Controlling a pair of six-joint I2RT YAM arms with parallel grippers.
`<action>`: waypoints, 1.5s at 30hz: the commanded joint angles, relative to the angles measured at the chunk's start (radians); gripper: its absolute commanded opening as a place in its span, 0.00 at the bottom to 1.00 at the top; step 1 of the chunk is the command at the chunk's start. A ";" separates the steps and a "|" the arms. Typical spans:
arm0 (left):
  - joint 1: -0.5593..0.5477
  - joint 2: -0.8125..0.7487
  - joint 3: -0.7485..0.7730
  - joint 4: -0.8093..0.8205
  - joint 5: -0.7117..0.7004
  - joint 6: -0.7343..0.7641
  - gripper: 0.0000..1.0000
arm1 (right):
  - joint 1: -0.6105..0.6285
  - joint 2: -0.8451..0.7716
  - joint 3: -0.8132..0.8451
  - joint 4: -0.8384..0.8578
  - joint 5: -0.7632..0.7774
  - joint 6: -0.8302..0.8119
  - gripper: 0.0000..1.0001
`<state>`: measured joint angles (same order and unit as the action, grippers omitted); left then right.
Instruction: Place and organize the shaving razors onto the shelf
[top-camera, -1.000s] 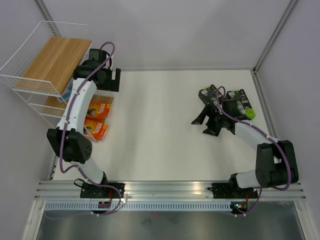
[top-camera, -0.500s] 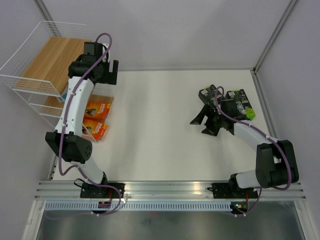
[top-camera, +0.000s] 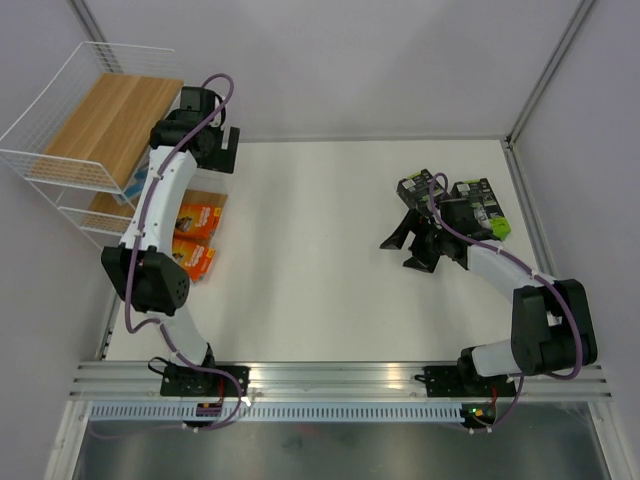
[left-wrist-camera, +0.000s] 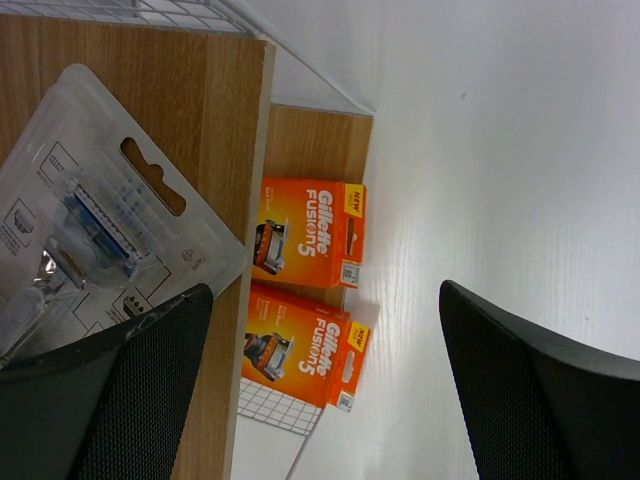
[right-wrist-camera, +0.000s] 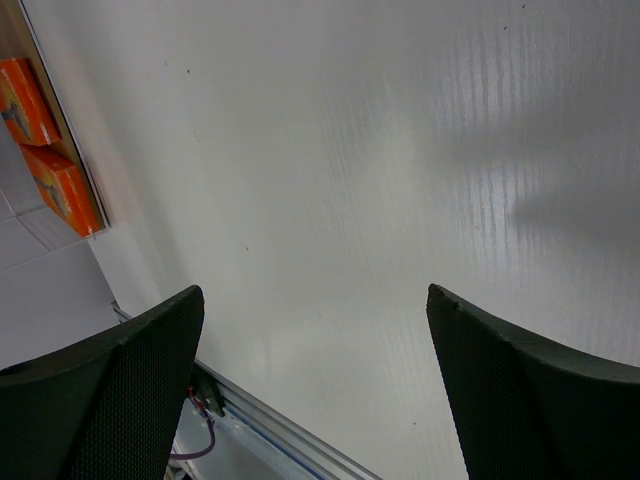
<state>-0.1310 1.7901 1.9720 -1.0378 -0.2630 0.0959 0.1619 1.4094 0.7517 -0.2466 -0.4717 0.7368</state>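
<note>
The white wire shelf (top-camera: 108, 125) stands at the far left. Two orange razor boxes (top-camera: 196, 220) (top-camera: 191, 259) lie side by side on its lowest board; the left wrist view shows them too (left-wrist-camera: 310, 232) (left-wrist-camera: 303, 346). The flat white-blue pack (left-wrist-camera: 92, 228) lies on the middle board, mostly hidden by my left arm from above. My left gripper (top-camera: 220, 152) (left-wrist-camera: 322, 292) hangs open and empty above the shelf's right edge. Two black boxes with lime-green tops (top-camera: 419, 187) (top-camera: 480, 205) lie at the right. My right gripper (top-camera: 406, 247) (right-wrist-camera: 312, 292) is open and empty just in front of them.
The shelf's top board is bare wood. A metal rail (top-camera: 340, 375) runs along the table's near edge. A wall frame post (top-camera: 545, 75) stands at the back right. The right wrist view shows white table and the orange boxes (right-wrist-camera: 45, 145) far off.
My left gripper has shifted slightly back and up near the shelf's right edge, still open. The right arm has hardly moved. No pack has moved.
</note>
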 joint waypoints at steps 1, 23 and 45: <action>0.002 0.032 0.025 0.016 -0.077 0.030 0.98 | 0.005 0.013 0.011 0.020 0.015 0.006 0.98; 0.011 0.232 0.168 0.073 -0.297 0.108 1.00 | 0.005 0.028 0.017 0.004 0.030 0.007 0.98; -0.188 0.103 0.113 0.090 -0.441 0.139 1.00 | 0.019 0.007 0.020 0.000 0.036 0.012 0.98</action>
<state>-0.2836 1.9697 2.0922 -0.9554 -0.6014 0.2115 0.1749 1.4395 0.7521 -0.2516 -0.4419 0.7410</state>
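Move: The clear razor pack just put on the middle shelf lies beside the open left hand, its middle about 11 cm to the left, 4 cm back and barely 2 cm lower, with its near corner right at the shelf's edge. Down on the bottom shelf, some 20 cm below the hand, the two orange boxes sit about 4 cm to the left, one 2 cm back, the other 11 cm back. From the idle right hand the pack is roughly 50 cm left, 10 cm ahead and 15 cm higher. With its left finger the open left hand nudges the clear razor pack deeper into the middle shelf, going about 5 cm forward and 5 cm left and sinking slightly while it rolls its left side up some 20 degrees. Then it swings back right about 6 cm, clear of the pack, fingers wide open throughout. ##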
